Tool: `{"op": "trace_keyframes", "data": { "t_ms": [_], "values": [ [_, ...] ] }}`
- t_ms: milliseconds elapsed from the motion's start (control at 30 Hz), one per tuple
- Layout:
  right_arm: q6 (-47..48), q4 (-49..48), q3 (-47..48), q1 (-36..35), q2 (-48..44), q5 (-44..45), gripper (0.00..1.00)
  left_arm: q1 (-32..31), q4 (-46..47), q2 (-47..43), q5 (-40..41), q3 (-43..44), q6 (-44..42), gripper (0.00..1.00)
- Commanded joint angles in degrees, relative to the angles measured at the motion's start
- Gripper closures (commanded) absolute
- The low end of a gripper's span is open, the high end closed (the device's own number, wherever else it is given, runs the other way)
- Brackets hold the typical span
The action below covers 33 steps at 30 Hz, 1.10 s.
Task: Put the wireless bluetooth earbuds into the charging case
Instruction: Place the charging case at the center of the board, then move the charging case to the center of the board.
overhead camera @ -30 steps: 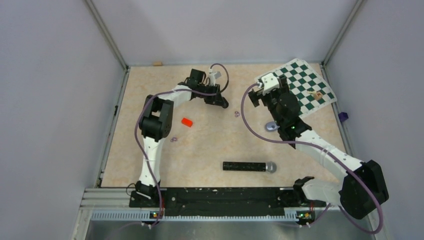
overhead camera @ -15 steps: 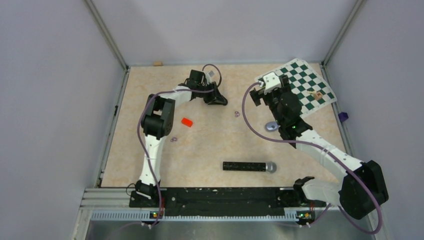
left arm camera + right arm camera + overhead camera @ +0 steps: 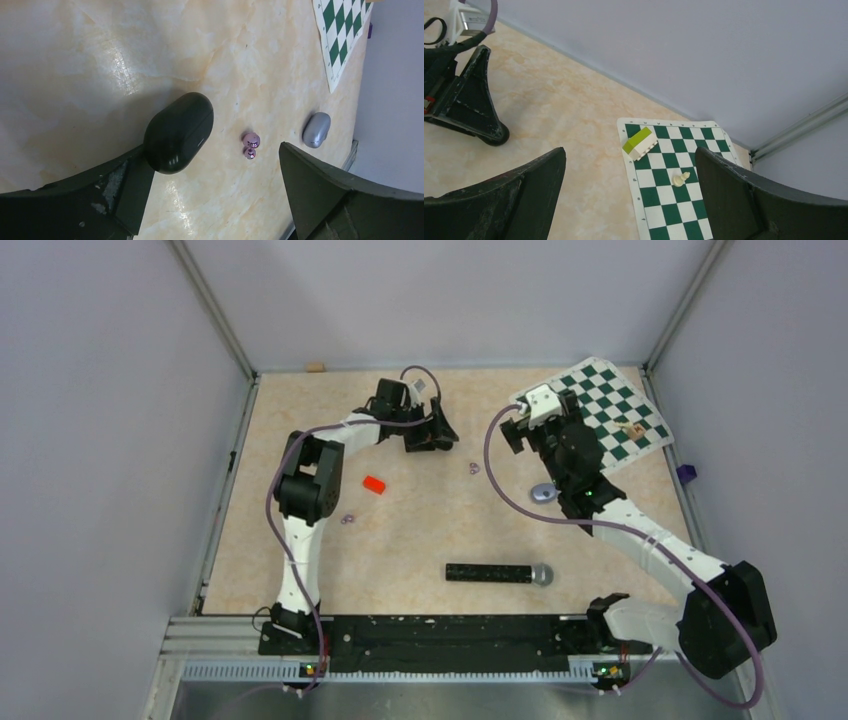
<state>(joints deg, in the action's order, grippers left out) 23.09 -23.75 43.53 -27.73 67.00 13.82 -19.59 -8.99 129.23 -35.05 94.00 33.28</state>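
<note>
The charging case (image 3: 179,132) is a glossy black oval pod. It lies with its lid down on the beige table, its near end against the left finger (image 3: 125,190) of my left gripper (image 3: 214,152). That gripper is open and straddles the case at the far middle of the table (image 3: 432,432), where the fingers hide the case from above. My right gripper (image 3: 629,150) hangs open and holds nothing, up by the chessboard's near corner (image 3: 540,422). The earbuds are in view.
One pale purple earbud lies just right of the case, and a grey-blue computer mouse lies beyond it. A chessboard (image 3: 664,200) carries a green-and-white block (image 3: 639,143) and a pawn (image 3: 681,178). A red block (image 3: 374,484) and a black microphone (image 3: 498,573) are nearer the arms.
The left gripper has gone from shut to open, and its wrist has turned a little over the case. The right arm has stayed still.
</note>
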Motion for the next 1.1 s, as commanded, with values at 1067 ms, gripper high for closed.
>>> {"op": "trace_keyframes", "data": {
  "t_ms": [1067],
  "values": [
    [3.12, 43.85, 15.09, 15.59, 24.68, -16.74, 0.01, 7.89, -14.52, -27.91, 3.22, -14.52, -25.74, 0.01]
  ]
}}
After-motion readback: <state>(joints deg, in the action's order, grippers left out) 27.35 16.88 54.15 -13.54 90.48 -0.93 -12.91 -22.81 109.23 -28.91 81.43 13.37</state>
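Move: Just ahead of the open left hand, about 1 cm farther out and 2 cm below, lies the black charging case. From it the purple earbud is some 9 cm right and 7 cm back; the red block is 19 cm left of the hand and 10 cm back. The grey case lies about 23 cm below the right hand, 3 cm back and 4 cm to its right; the chessboard's middle is 16 cm ahead of that hand and 21 cm right. Swinging down some 22 cm onto the grey case's spot, the right hand also shifts about 7 cm right and tips its fingers from level to roughly 50 degrees down, both fingers staying wide open. Meanwhile the left hand, already open, backs off the black case, slowly at first and low over the table, about 10 cm left and 4 cm back, rising only at the end. ##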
